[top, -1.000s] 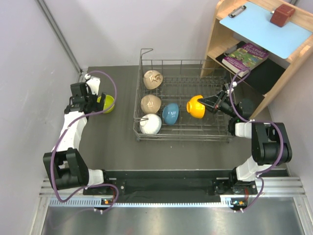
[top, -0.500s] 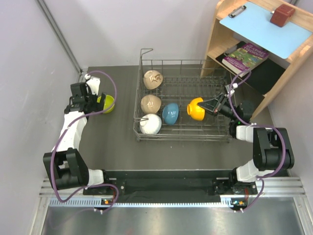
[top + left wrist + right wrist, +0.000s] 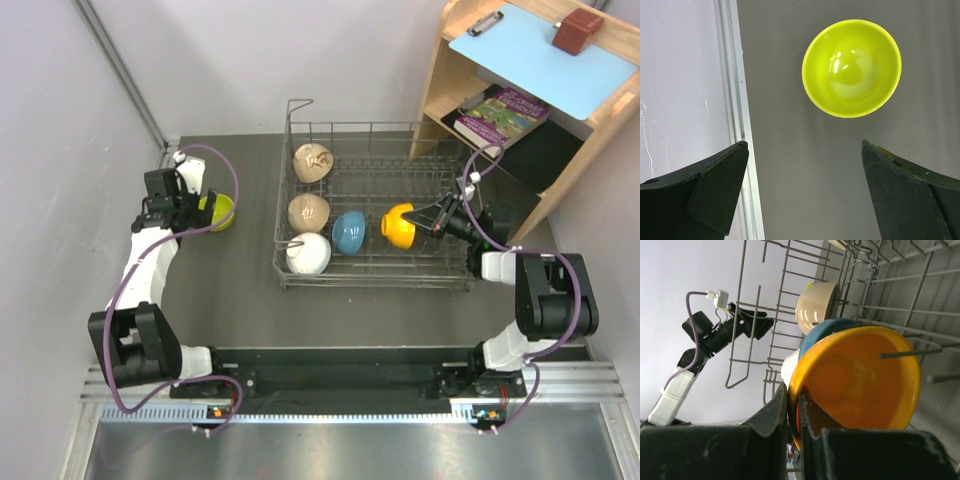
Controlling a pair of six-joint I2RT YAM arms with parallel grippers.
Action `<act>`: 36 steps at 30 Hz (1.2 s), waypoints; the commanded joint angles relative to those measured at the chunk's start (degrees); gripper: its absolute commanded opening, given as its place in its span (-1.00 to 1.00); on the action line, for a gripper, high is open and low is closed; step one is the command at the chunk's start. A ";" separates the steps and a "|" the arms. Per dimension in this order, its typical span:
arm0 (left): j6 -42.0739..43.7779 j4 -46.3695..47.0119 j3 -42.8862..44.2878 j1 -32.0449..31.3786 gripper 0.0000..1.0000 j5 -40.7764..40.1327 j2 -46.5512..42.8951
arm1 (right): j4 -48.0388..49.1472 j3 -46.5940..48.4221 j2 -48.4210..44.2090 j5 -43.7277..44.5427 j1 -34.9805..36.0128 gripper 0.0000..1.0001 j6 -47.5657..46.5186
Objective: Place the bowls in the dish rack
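Note:
The grey wire dish rack (image 3: 370, 283) holds two tan bowls (image 3: 312, 161) (image 3: 308, 212), a white bowl (image 3: 308, 254) and a blue bowl (image 3: 349, 232). My right gripper (image 3: 421, 216) (image 3: 792, 396) reaches in from the right, shut on the rim of the orange bowl (image 3: 400, 225) (image 3: 860, 385), which is tilted on edge among the prongs beside the blue bowl (image 3: 825, 329). The yellow-green bowl (image 3: 219, 211) (image 3: 851, 67) stands upright on the table left of the rack. My left gripper (image 3: 185, 212) (image 3: 804, 150) hovers over it, open and holding nothing.
A wooden shelf unit (image 3: 447, 75) stands at the back right with a blue clipboard (image 3: 540, 50), a brown block (image 3: 577, 30) and a book (image 3: 503, 112). The wall and its metal strip (image 3: 735, 75) run close along the left of the yellow-green bowl.
My right gripper has shifted the orange bowl slightly toward the rack's front. The left arm and the yellow-green bowl have not moved.

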 commanded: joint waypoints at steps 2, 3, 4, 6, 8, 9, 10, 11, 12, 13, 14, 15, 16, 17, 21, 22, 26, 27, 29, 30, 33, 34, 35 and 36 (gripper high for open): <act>-0.31 2.51 -0.27 0.32 0.98 2.14 -0.86 | -0.07 2.11 2.99 0.88 -2.48 -0.72 -5.41; -0.40 2.51 -0.27 0.23 0.98 2.23 -0.69 | -0.24 2.11 2.99 0.88 -2.48 -0.57 -5.41; -0.49 2.43 -0.18 0.23 0.98 2.23 -0.51 | -0.50 2.29 2.82 0.71 -2.57 -0.47 -5.58; -0.49 2.43 0.08 0.32 0.98 2.23 -0.33 | -1.82 2.55 2.29 0.27 -2.65 -0.23 -6.81; -0.57 2.34 0.35 0.32 0.98 2.40 -0.24 | -2.09 2.73 1.76 -0.26 -2.83 -0.14 -7.16; -0.75 2.34 0.26 0.32 0.98 2.49 -0.24 | -2.09 2.73 1.15 -0.44 -3.00 -0.07 -7.16; -0.84 2.34 0.35 0.23 0.98 2.58 -0.24 | -2.18 2.99 0.89 -0.87 -3.01 -0.04 -7.16; -0.84 2.25 0.26 0.23 0.98 2.58 -0.24 | -2.53 3.16 0.62 -1.05 -3.09 -0.03 -7.34; -0.84 2.25 0.17 0.23 0.98 2.58 -0.24 | -3.31 3.51 -0.25 -1.40 -3.18 0.00 -7.51; -0.84 2.34 0.09 0.23 0.98 2.66 -0.33 | -3.67 4.30 -0.70 -2.10 -3.18 0.00 -7.69; -0.75 2.43 0.00 0.23 0.98 2.58 -0.42 | -4.11 4.74 -1.22 -2.46 -3.27 0.01 -8.13; -0.49 2.43 -0.18 0.23 0.98 2.32 -0.59 | -6.29 5.53 -2.44 -2.89 -3.27 0.04 -8.91; -0.40 2.60 -0.26 0.32 0.98 2.23 -0.60 | -7.70 7.19 -3.15 -3.59 -3.27 0.05 -10.57; -0.40 2.60 -0.44 0.32 0.98 1.88 -0.60 | -9.19 8.08 -3.94 -3.78 -3.27 0.06 -11.46; -1.01 2.87 0.08 0.23 0.98 -2.86 0.90 | -20.08 12.82 -9.29 -3.69 -3.27 0.13 -17.34; -1.19 2.87 0.17 0.32 0.98 -3.22 1.16 | -22.37 14.92 -10.10 -3.17 -3.36 0.14 -20.32; -1.54 3.39 -0.18 0.32 0.98 -4.80 2.48 | -38.15 19.94 -13.35 -0.44 -3.44 0.15 -29.03; -1.63 3.48 -0.35 0.32 0.98 -4.98 2.65 | -40.04 20.82 -14.31 -0.09 -3.45 0.16 -30.70; -1.63 3.83 -0.61 0.41 0.98 -5.51 3.09 | -41.11 20.92 -15.28 0.79 -3.62 0.16 -32.04; -1.46 3.92 -0.62 0.32 0.98 -5.86 3.36 | -41.37 20.75 -16.33 1.05 -3.62 0.15 -32.21; -1.36 4.71 -0.53 0.76 0.98 -9.19 4.50 | -42.43 20.74 -18.27 0.88 -3.62 0.17 -33.18; -1.37 4.71 -0.36 1.02 0.98 -9.46 4.76 | -42.69 21.09 -18.71 0.45 -3.71 0.17 -33.61; -1.45 4.80 -0.18 1.72 0.98 -9.46 5.55 | -42.78 21.27 -19.15 0.01 -3.80 0.17 -33.71; -1.98 4.89 0.00 2.16 0.98 -9.46 5.99 | -42.78 21.53 -19.85 -0.43 -3.71 0.17 -33.79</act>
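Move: The right hand holds the yellow bowl by its rim in the rack; the bowl's middle is about 4 cm left, 2 cm back and 5 cm below. Some 7 cm lower than the hand, the blue bowl stands 15 cm left and 2 cm back, the white bowl 24 cm left and 7 cm back, the nearer tan bowl 24 cm left and 3 cm ahead. From the open left hand, the green bowl lies about 4 cm ahead, 5 cm right and 13 cm down. Easing forward and right by a centimetre or so, the right hand opens its fingers to just over half and lets go of the yellow bowl's rim, then rises about 10 cm clear of the rack, rolling some 25 degrees about its fingers' line. Late on, the left hand sinks and shifts left, 2 to 3 cm each, fingers still wide open beside the green bowl. ##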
